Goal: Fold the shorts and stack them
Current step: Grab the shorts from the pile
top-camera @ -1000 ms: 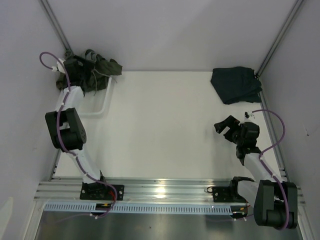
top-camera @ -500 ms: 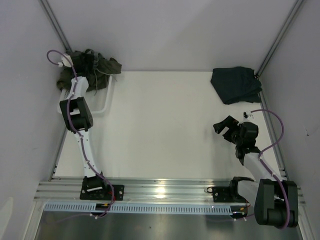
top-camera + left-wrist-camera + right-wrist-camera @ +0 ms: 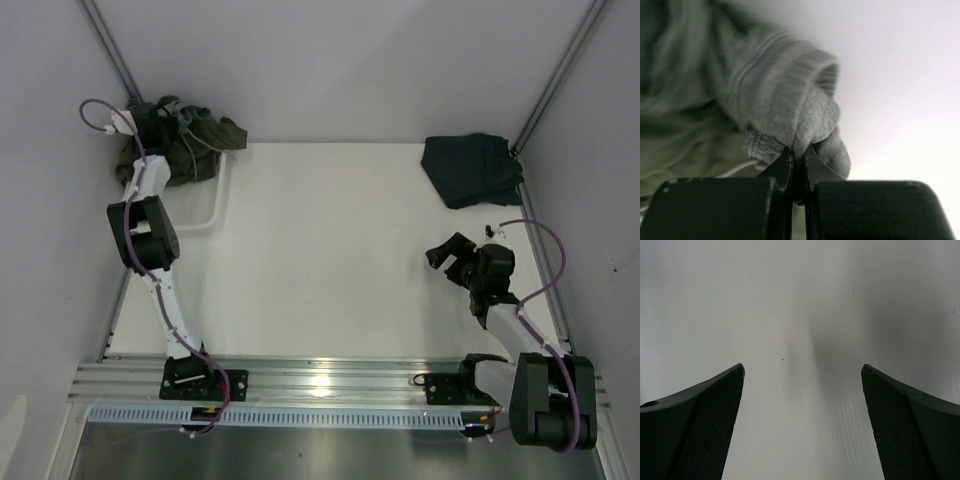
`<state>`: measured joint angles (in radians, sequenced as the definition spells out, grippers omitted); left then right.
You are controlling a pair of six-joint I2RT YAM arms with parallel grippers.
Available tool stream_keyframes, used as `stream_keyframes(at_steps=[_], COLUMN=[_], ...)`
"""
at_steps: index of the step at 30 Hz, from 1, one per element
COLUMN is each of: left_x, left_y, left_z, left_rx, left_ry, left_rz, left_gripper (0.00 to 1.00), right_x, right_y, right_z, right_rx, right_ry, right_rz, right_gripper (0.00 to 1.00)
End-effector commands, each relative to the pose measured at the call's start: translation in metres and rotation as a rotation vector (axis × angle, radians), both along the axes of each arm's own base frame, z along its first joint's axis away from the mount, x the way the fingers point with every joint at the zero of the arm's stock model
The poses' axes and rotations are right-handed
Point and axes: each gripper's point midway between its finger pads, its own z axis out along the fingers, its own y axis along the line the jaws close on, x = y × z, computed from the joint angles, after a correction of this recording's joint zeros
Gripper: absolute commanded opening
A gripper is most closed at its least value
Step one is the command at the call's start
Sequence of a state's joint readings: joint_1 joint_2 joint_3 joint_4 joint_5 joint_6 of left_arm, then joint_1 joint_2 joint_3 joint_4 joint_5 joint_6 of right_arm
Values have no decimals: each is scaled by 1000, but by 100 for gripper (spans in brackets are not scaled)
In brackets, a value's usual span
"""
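Note:
A crumpled pile of olive green shorts (image 3: 205,140) lies in the far left corner, over a white basket (image 3: 212,205). My left gripper (image 3: 158,128) reaches into that pile. In the left wrist view the left gripper (image 3: 798,152) is shut on a ribbed fold of grey-looking shorts (image 3: 790,100), with a white drawstring (image 3: 737,169) beside it. Folded dark navy shorts (image 3: 470,168) lie at the far right. My right gripper (image 3: 450,255) hovers open over bare table near the right edge; nothing shows between the jaws of the right gripper (image 3: 802,371).
White walls and metal frame posts close in the table on the left, back and right. The basket's white rim sticks out from under the pile toward the table's middle. An aluminium rail (image 3: 320,380) carries both arm bases at the near edge.
My left arm stretched farther into the corner pile and its jaws went from wide open to shut on the cloth. The right arm stayed where it was.

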<state>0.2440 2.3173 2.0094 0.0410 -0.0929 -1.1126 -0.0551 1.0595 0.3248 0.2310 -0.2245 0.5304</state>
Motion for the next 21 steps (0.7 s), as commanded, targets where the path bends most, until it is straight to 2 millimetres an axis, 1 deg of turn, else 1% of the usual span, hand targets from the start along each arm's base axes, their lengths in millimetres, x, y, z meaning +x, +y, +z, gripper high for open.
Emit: stream_keyframes(at_steps=[1,2,3,5,6,7,9,10,11,12,13,14,15,16,17,18,20,21], left_x=[-37,-38,-38,-41,-46,-49,-57,-59,-63,-66,-71,-74,-77,-85,-89,-93,-106,-115], left_y=[5,1,-8,-15,-20,-25,-34,-38,-44,-54,-63,-68,-81,-88,-93,-106,-117,-127], left_z=[172,174,174,171,168,172,155,154,163,140,150,150,150,166,166,170,192,207], left_rx=[-35,-57,-75,-120,-144,-193,-263,-329,-345,-379,-390,-391,-397,-390,-391,-382,-348,-309], left_ry=[-406,-410,-407,-416,-420,-444,-428,-442,-489,-453,-477,-487,-491,-527,-532,-545,-588,-614], left_rz=[5,-15,-68,-97,-109,-111,-115,-114,-131,-139,-159,-170,-191,-205,-213,-234,-247,-261], left_gripper=[0,0,0,0,0,0,0,0,0,0,0,0,0,0,0,0,0,0], right_x=[11,11,11,11,10,11,10,10,10,11,11,11,11,11,11,11,11,11], right_y=[-3,-2,-2,-2,-2,-2,-2,-1,-1,-1,0,0,1,1,1,1,1,2], right_z=[14,14,14,13,13,15,14,13,14,15,15,14,14,14,14,14,14,15], right_rx=[-21,-21,-23,-24,-23,-24,-26,-27,-27,-25,-27,-27,-27,-27,-28,-28,-26,-26], right_ry=[-40,-40,-40,-37,-37,-41,-40,-39,-41,-42,-44,-39,-40,-38,-38,-38,-40,-40], right_rz=[-11,-9,-8,-9,-7,-8,-9,-5,-4,-4,0,1,5,5,5,5,8,11], right_gripper=[99,99,100,100,100,99,99,100,100,99,99,99,99,99,99,99,99,99])
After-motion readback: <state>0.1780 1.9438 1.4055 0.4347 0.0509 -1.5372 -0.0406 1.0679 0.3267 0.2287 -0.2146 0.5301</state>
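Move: The left hand already has the grey shorts pinched at the pile. The open middle of the table, where they are to go, lies roughly 35 cm back from it, 40 cm to its right and 20 cm lower. The olive shorts bunch some 7 cm back, 11 cm right and 9 cm below; the white tray's middle is about 15 cm back, straight below by 17 cm. From the right hand, that open spot is about 31 cm left, level ahead, 7 cm down. With its fingers kept shut on the grey shorts, the left hand jerks them up off the pile by some 12 cm while drawing back, then sinks again by about 7 cm as it swings right, ending roughly 9 cm right and 7 cm back of where it began, nearer the open table. Meanwhile the wrist tips the fingertips upward and rolls its left side down by some 25 degrees, and the pinch still holds at the end. ##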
